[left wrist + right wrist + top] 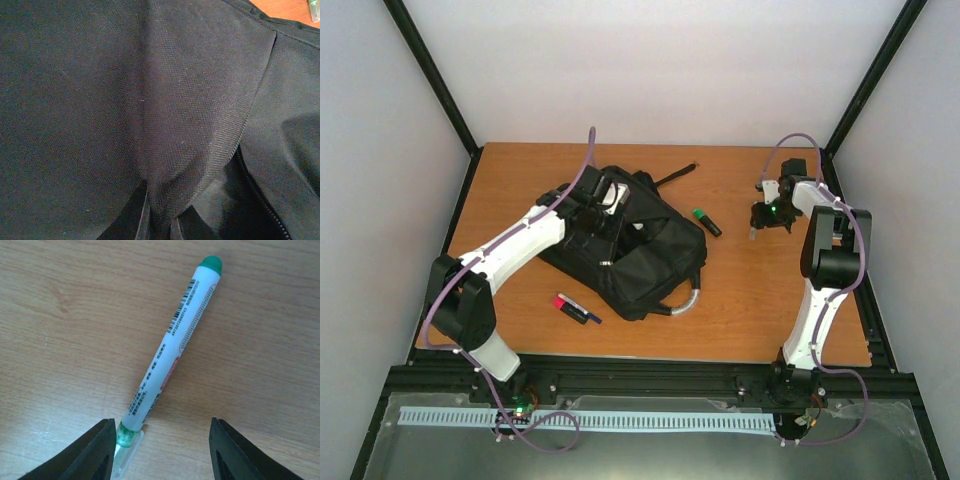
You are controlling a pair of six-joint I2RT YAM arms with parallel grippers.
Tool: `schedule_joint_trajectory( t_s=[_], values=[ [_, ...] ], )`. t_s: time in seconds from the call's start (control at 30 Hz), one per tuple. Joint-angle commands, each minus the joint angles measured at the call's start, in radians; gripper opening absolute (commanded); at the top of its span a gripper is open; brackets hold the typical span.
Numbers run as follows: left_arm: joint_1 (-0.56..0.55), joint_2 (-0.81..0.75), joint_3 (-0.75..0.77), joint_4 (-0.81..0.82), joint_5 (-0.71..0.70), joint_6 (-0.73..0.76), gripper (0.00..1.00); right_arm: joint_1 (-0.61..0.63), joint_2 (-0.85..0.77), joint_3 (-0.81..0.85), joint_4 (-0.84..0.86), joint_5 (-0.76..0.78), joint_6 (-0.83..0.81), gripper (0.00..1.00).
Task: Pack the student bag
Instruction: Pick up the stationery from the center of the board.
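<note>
The student bag (640,262), a large black backpack, lies in the middle of the table with its grey loop handle (688,298) toward the front. My left gripper (603,203) rests on the bag's back part, shut on a fold of its black fabric (190,125); the fold runs down between the fingertips (142,220). At the back right my right gripper (770,215) hangs open over the bare wood. A white pen with green ends (175,345) lies on the table there. Its near end sits beside the left finger (90,455), and the jaws stand wide apart.
A green highlighter (706,222) lies right of the bag. A red marker and a dark blue pen (575,308) lie in front of the bag on the left. A black strap (675,177) trails behind the bag. Black frame rails edge the table.
</note>
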Motion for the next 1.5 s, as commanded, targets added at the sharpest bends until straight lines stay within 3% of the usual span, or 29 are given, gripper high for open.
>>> schedule_joint_trajectory(
  t_s=[0.0,0.4,0.8,1.47],
  values=[
    [0.001,0.006,0.058,0.008,0.024,-0.023,0.03,-0.003,0.024,0.030,-0.020,0.008,0.005,0.52],
    [0.002,0.022,0.065,-0.002,0.031,-0.027,0.04,0.001,0.033,0.014,-0.041,0.064,-0.059,0.51],
    [0.002,0.025,0.068,-0.006,0.038,-0.030,0.05,0.000,-0.050,-0.104,-0.026,0.176,-0.129,0.38],
    [0.002,0.026,0.071,-0.012,0.043,-0.030,0.06,0.000,-0.077,-0.128,-0.031,0.154,-0.126,0.14]
  ],
)
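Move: Just ahead of the right hand lies the white marker pen, its middle about 5 cm forward, 1 cm left and 2 cm below, its clear cap end nearer and towards the left finger. The green-capped marker lies some 15 cm to the hand's left and 4 cm ahead, with the backpack's middle roughly 40 cm left and 4 cm back. From the left hand the pen is about 16 cm ahead, 45 cm right and 15 cm lower. Sinking about 1.5 cm in all, mostly at the start, the right hand then draws back some 3 cm and 2 cm to its right, its left side tipping down roughly 10 degrees, while the half-open fingers narrow around the pen's clear cap and come to pinch it. The left hand stays put, still gripping a fold of the backpack. ##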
